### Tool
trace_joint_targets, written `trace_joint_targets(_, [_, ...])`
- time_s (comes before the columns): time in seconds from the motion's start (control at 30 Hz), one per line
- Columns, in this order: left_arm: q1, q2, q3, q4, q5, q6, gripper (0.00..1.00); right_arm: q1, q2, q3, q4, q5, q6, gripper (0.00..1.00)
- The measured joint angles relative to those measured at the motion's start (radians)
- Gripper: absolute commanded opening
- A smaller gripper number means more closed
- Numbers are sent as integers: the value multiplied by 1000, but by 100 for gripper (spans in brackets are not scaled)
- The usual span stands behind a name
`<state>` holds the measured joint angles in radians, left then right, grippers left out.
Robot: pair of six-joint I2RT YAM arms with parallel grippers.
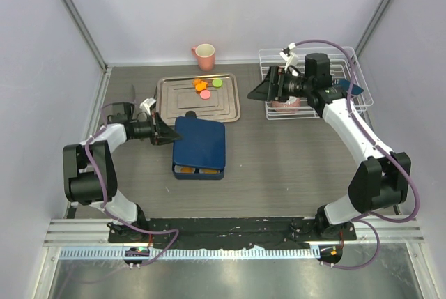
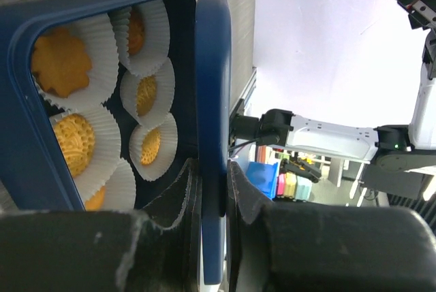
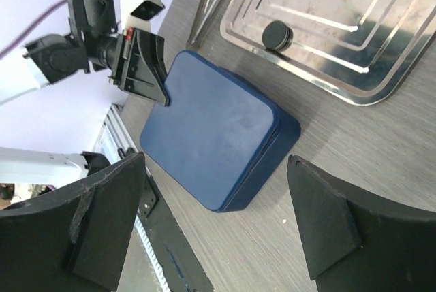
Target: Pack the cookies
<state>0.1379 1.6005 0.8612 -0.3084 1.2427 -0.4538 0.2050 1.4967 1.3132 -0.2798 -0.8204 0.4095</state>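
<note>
A dark blue box (image 1: 198,172) stands mid-table with its lid (image 1: 201,142) lying over it, shifted back so the front row of cups shows. My left gripper (image 1: 165,132) is shut on the lid's left edge (image 2: 212,101). Under the raised lid, orange cookies (image 2: 61,60) sit in white paper cups. More cookies lie on the steel tray (image 1: 174,104): orange (image 1: 198,84), pink (image 1: 205,94) and green (image 1: 217,83), plus a black one (image 3: 276,33). My right gripper (image 1: 263,91) hangs open and holds nothing, above the table to the right of the tray.
A pink mug (image 1: 204,55) stands behind the tray by the back wall. A white wire rack (image 1: 317,116) at the back right holds a pink object (image 1: 286,104). The right arm reaches across the rack.
</note>
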Motion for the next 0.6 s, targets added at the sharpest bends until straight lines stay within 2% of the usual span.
trace_joint_targets(0.27, [3,45,58,-227,-6,203,11,122,0,-44,-55,87,-98,92])
trace_joint_targets(0.6, [8,52,61,-299,-12,279,11,188,11,-172,-58,169,-150,91])
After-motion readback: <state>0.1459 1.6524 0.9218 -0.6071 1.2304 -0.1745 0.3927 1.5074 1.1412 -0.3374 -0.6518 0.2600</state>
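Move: The left hand pinches the left edge of the blue lid; the cookie box it is meant for has its middle about 8 cm to this hand's right, 3 cm back and some 8 cm below. The black cookie lies roughly 9 cm ahead and 5 cm right, the baking tray's middle some 16 cm ahead and 8 cm right, both about 10 cm lower. From the open right hand the box is about 20 cm left, 9 cm back and 22 cm below. Downward, some 10 cm, and also back about 5 cm and a little left, the right hand comes in towards the lidded box, its wide-open fingers tipping about 10 degrees further down without reaching it. Meanwhile the left hand keeps its pinch on the lid's left edge and draws it back about 2 cm and slightly down over the box, turning a few degrees clockwise. ##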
